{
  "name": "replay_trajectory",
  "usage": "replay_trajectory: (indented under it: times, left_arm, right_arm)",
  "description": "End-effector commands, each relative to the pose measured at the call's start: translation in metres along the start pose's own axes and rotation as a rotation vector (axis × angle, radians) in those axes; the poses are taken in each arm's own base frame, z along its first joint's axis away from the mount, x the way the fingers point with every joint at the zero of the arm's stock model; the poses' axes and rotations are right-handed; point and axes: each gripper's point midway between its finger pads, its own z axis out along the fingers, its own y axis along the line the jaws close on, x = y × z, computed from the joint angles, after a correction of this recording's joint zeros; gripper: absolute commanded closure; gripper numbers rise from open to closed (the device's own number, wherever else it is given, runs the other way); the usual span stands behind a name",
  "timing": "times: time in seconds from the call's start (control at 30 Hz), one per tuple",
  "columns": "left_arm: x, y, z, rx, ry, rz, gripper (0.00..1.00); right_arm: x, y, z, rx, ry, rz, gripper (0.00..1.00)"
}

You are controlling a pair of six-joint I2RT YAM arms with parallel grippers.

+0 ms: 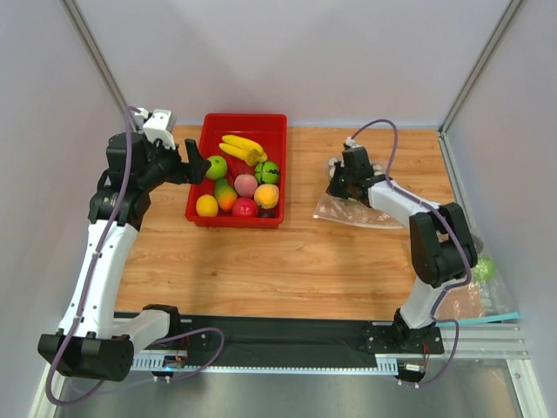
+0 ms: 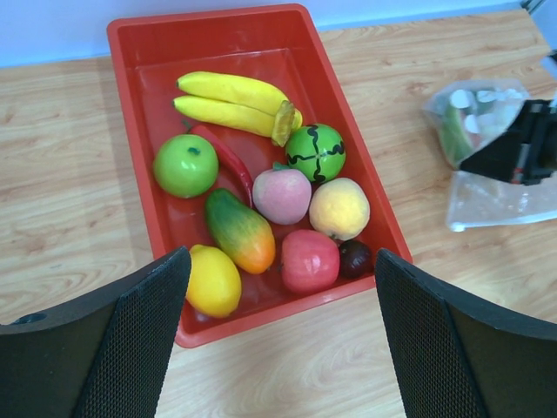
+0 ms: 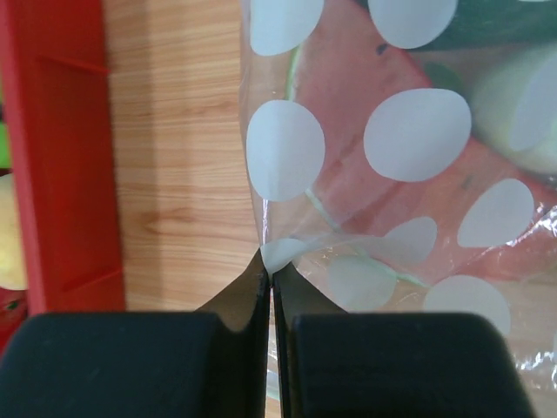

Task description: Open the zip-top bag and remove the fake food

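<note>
The zip-top bag (image 1: 359,212) lies on the wood right of the red tray, clear plastic with white dots (image 3: 409,139). My right gripper (image 1: 336,185) is shut on the bag's left edge, and the film is pinched between its fingertips (image 3: 271,266). Through the plastic I see the fake food (image 2: 459,122), green and white pieces bunched at the far end, and a dark green and a pale shape (image 3: 509,96) up close. My left gripper (image 1: 193,163) hovers open over the middle of the tray's left side, holding nothing.
The red tray (image 1: 245,120) holds bananas (image 2: 233,103), a green apple (image 2: 185,165), a lemon, a mango and other toy fruit. A second clear bag (image 1: 481,277) with a green piece lies at the table's right edge beside the right arm's elbow.
</note>
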Motion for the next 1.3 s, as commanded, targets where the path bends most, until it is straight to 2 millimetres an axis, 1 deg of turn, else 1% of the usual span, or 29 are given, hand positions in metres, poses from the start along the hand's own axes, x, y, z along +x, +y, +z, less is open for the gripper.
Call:
replay_trajectory:
  times: [0.0, 0.03, 0.07, 0.1, 0.13, 0.17, 0.2, 0.23, 0.27, 0.3, 0.33, 0.37, 0.4, 0.43, 0.53, 0.6, 0.63, 0.67, 0.7, 0.73, 0.77, 0.8, 0.83, 0.87, 0.93, 1.0, 1.1, 1.2, 1.27]
  left_arm:
    - [-0.005, -0.008, 0.002, 0.038, -0.023, 0.014, 0.07]
    - [-0.004, -0.007, 0.003, 0.038, -0.018, 0.014, 0.07]
    - [-0.003, -0.008, 0.004, 0.04, -0.018, 0.015, 0.07]
    - [-0.003, -0.007, 0.005, 0.039, -0.015, 0.016, 0.07]
    - [-0.002, -0.008, 0.006, 0.04, -0.013, 0.016, 0.07]
    - [-0.002, -0.008, 0.006, 0.041, -0.011, 0.019, 0.07]
    - [-0.001, -0.009, 0.007, 0.042, -0.008, 0.02, 0.07]
    - [0.0, -0.008, 0.008, 0.04, -0.004, 0.021, 0.07]
    - [0.001, -0.01, 0.009, 0.046, 0.0, 0.022, 0.08]
    - [0.002, -0.01, 0.009, 0.046, 0.003, 0.023, 0.07]
    - [0.003, -0.011, 0.01, 0.048, 0.006, 0.025, 0.08]
    - [0.002, -0.012, 0.01, 0.051, 0.007, 0.027, 0.08]
    - [0.003, -0.013, 0.01, 0.054, 0.009, 0.028, 0.08]
    - [0.002, -0.014, 0.01, 0.057, 0.007, 0.03, 0.08]
    - [0.003, -0.016, 0.01, 0.062, 0.009, 0.036, 0.08]
    - [0.004, -0.016, 0.012, 0.065, 0.012, 0.039, 0.08]
    - [0.003, -0.017, 0.011, 0.069, 0.009, 0.042, 0.08]
    - [0.005, -0.017, 0.012, 0.07, 0.014, 0.042, 0.08]
    - [0.005, -0.017, 0.013, 0.068, 0.016, 0.044, 0.08]
    - [0.005, -0.017, 0.012, 0.066, 0.017, 0.045, 0.08]
    - [0.006, -0.016, 0.013, 0.064, 0.018, 0.046, 0.07]
    - [0.005, -0.016, 0.012, 0.06, 0.017, 0.049, 0.08]
    - [0.004, -0.016, 0.011, 0.059, 0.012, 0.047, 0.08]
    - [0.005, -0.015, 0.012, 0.052, 0.012, 0.048, 0.08]
    - [0.004, -0.015, 0.011, 0.05, 0.003, 0.052, 0.08]
    - [0.004, -0.015, 0.01, 0.049, 0.0, 0.053, 0.08]
    - [0.005, -0.016, 0.012, 0.053, 0.005, 0.051, 0.08]
    - [0.006, -0.016, 0.012, 0.052, 0.009, 0.054, 0.08]
    - [0.005, -0.016, 0.012, 0.049, 0.008, 0.056, 0.08]
  right_arm:
    - [-0.003, 0.065, 0.01, -0.151, 0.0, 0.025, 1.0]
    - [0.003, 0.071, 0.016, -0.159, 0.018, 0.026, 1.0]
    - [0.0, 0.083, 0.016, -0.183, 0.015, 0.018, 1.0]
    - [0.004, 0.093, 0.017, -0.2, 0.025, 0.005, 1.0]
    - [0.006, 0.098, 0.016, -0.208, 0.026, -0.009, 0.99]
    - [0.004, 0.102, 0.013, -0.22, 0.022, -0.02, 0.95]
    - [0.005, 0.107, 0.01, -0.231, 0.016, -0.036, 0.88]
    - [-0.002, 0.11, -0.001, -0.242, -0.006, -0.055, 0.67]
    - [-0.005, 0.108, -0.005, -0.235, -0.022, -0.067, 0.58]
    - [-0.002, 0.102, -0.01, -0.218, -0.018, -0.079, 0.5]
    - [-0.011, 0.104, -0.025, -0.224, -0.055, -0.11, 0.39]
    - [-0.014, 0.099, -0.032, -0.205, -0.07, -0.127, 0.38]
    - [-0.007, 0.091, -0.036, -0.184, -0.061, -0.142, 0.36]
    - [-0.011, 0.089, -0.053, -0.18, -0.082, -0.161, 0.34]
    - [0.007, 0.071, -0.071, -0.103, -0.083, -0.221, 0.33]
    - [0.019, 0.061, -0.078, -0.016, -0.086, -0.237, 0.34]
    - [0.029, 0.054, -0.084, 0.021, -0.065, -0.242, 0.34]
    - [0.04, 0.046, -0.086, 0.081, -0.067, -0.252, 0.34]
    - [0.048, 0.042, -0.088, 0.11, -0.06, -0.227, 0.34]
    - [0.055, 0.037, -0.095, 0.136, -0.061, -0.2, 0.34]
    - [0.069, 0.024, -0.095, 0.181, -0.054, -0.186, 0.34]
    - [0.075, 0.02, -0.096, 0.186, -0.053, -0.153, 0.34]
    - [0.075, 0.023, -0.1, 0.165, -0.08, -0.056, 0.34]
    - [0.092, 0.011, -0.097, 0.18, -0.06, -0.038, 0.34]
    - [0.091, 0.012, -0.099, 0.16, -0.098, 0.045, 0.34]
    - [0.092, 0.007, -0.099, 0.172, -0.118, 0.07, 0.34]
    - [0.088, 0.01, -0.094, 0.165, -0.134, 0.083, 0.34]
    - [0.087, 0.018, -0.082, 0.149, -0.139, 0.1, 0.34]
    - [0.09, 0.017, -0.073, 0.16, -0.132, 0.11, 0.35]
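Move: The right hand keeps the zip-top bag pinched shut at its left side, the bag's middle some 9 cm to the right and 4 cm lower. The clear table it is taken to lies about 9 cm left, 1 cm back and 6 cm down. Beyond that, the red bin's middle is roughly 35 cm left and 6 cm ahead, with the peach inside 24 cm left, level with the hand. From the left hand, that clear spot is around 34 cm right, 8 cm ahead, 32 cm down. Still pinching the bag, the right hand drags it about 9 cm left towards the red bin, then opens to two thirds and lets go. It rises some 8 cm while drawing back, then sinks again, ending about 14 cm nearer the base, just short of the bag's zip edge, fingers still open; the wrist turns back clockwise nearly 20 degrees after the release. ##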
